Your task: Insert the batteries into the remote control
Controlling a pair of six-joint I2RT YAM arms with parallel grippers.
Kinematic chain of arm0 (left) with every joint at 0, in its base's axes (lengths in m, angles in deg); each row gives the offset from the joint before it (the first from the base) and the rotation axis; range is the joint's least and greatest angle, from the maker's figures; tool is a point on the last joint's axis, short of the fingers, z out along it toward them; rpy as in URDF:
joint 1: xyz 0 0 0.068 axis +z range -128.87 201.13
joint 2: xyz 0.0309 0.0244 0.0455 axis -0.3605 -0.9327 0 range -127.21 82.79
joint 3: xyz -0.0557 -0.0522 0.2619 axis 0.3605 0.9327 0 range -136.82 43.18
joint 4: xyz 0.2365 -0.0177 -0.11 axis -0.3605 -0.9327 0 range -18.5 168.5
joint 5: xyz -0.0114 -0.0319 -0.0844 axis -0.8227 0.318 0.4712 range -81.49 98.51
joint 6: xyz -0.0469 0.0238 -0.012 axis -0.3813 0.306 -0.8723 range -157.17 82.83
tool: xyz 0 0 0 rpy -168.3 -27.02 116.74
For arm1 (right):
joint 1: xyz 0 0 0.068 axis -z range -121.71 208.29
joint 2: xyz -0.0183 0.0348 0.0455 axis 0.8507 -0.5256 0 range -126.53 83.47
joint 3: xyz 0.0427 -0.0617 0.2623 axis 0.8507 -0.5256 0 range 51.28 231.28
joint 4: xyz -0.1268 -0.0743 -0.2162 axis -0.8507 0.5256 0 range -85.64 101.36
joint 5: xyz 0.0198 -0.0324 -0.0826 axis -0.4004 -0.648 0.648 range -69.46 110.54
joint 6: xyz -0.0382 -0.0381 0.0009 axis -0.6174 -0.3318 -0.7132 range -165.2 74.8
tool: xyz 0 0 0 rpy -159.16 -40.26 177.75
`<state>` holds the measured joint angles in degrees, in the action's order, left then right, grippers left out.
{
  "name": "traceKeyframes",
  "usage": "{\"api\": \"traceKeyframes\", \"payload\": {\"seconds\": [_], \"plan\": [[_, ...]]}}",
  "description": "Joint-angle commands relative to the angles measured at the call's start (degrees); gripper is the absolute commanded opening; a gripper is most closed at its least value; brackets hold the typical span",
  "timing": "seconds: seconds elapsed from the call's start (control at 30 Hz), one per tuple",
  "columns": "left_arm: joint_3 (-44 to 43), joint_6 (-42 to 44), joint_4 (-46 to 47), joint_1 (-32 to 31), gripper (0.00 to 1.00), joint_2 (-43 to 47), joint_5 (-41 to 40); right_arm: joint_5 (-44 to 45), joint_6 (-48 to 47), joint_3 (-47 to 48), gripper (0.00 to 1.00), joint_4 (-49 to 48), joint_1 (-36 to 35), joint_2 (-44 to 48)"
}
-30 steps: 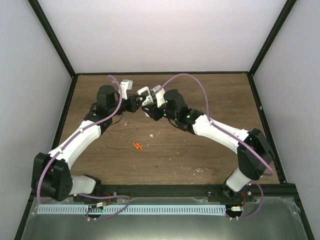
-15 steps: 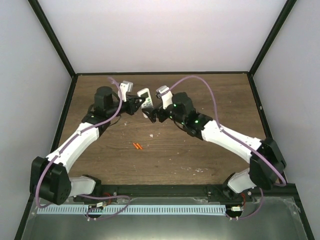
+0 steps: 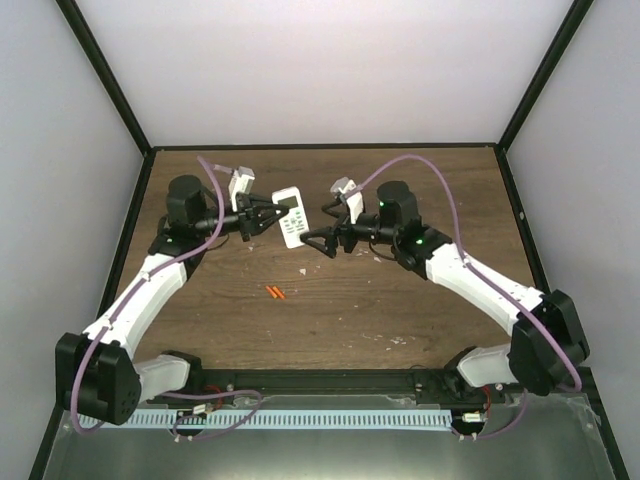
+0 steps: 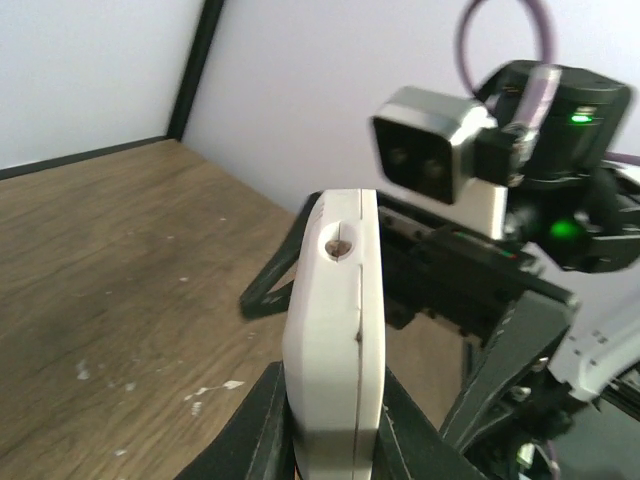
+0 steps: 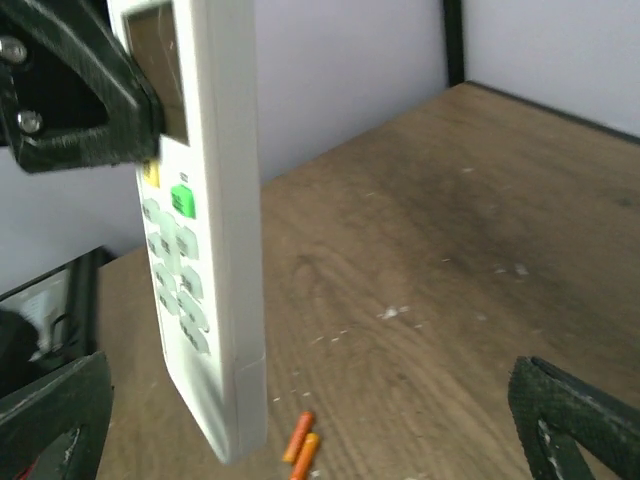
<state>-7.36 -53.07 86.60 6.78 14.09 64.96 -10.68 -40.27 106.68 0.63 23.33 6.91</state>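
My left gripper [image 3: 268, 216] is shut on the white remote control [image 3: 292, 216] and holds it above the table at the back centre. In the left wrist view the remote control [image 4: 335, 320] stands on edge between my fingers [image 4: 258, 425]. Its grey display and green buttons face the right wrist camera, where the remote control [image 5: 200, 230] hangs at the left. My right gripper [image 3: 322, 230] stands open just right of the remote, touching nothing; in its own view the right gripper [image 5: 310, 370] spans the frame. Two orange batteries [image 3: 275, 292] lie side by side on the wood below, and the batteries [image 5: 303, 445] also show under the remote.
The brown wooden table [image 3: 420, 310] carries pale crumbs [image 3: 305, 270] near the middle and front right. A black frame [image 3: 520, 230] and grey walls enclose it. Both arms arch over the back half, their wrists close together.
My right gripper has opened, let go of the remote and drawn back to the right. The left arm has raised the remote slightly and turned its button face up.
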Motion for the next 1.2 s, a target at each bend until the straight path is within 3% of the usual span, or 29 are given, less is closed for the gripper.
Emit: {"api": "traceKeyframes", "payload": {"seconds": [0.0, 0.53, 1.17], "plan": [[0.48, -1.31, 3.96, 0.02, 0.00, 2.10, 8.83, -11.51, -0.64, 2.76, 0.99, 0.16, -0.18, -2.75], [2.97, -2.88, 6.32, -0.27, 0.00, 3.58, 9.52, -21.93, 0.34, 6.21, 0.43, -0.77, -0.20, -7.12], [5.72, -3.68, 10.95, -0.56, 0.00, 3.30, 6.42, -27.26, -0.75, 8.38, 0.04, 2.34, -0.79, -8.47]]}}
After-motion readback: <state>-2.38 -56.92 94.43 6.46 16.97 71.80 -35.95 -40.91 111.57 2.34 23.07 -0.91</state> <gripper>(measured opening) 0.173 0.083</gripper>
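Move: The remote control is already held by the left fingers near its screen, its middle only about 1 cm back, 1 cm right and 2 cm below that hand point. From the open right hand, the remote's middle lies some 5 cm to the left, level fore-and-aft and about 2 cm higher. The two batteries lie on the table about 5 cm back, 10 cm left and 26 cm below the right hand. The right hand swings in on the remote's free keypad end, going about 5 cm back and 3 cm left with a brief 2 cm dip early on, while its wrist turns some 25 degrees counter-clockwise and its wide-open fingers close to pinch that end by its two faces. The left hand keeps its grip and carries the remote about 3 cm back, turning slightly clockwise and rising a little before it settles, then holds it there for the right fingers. ##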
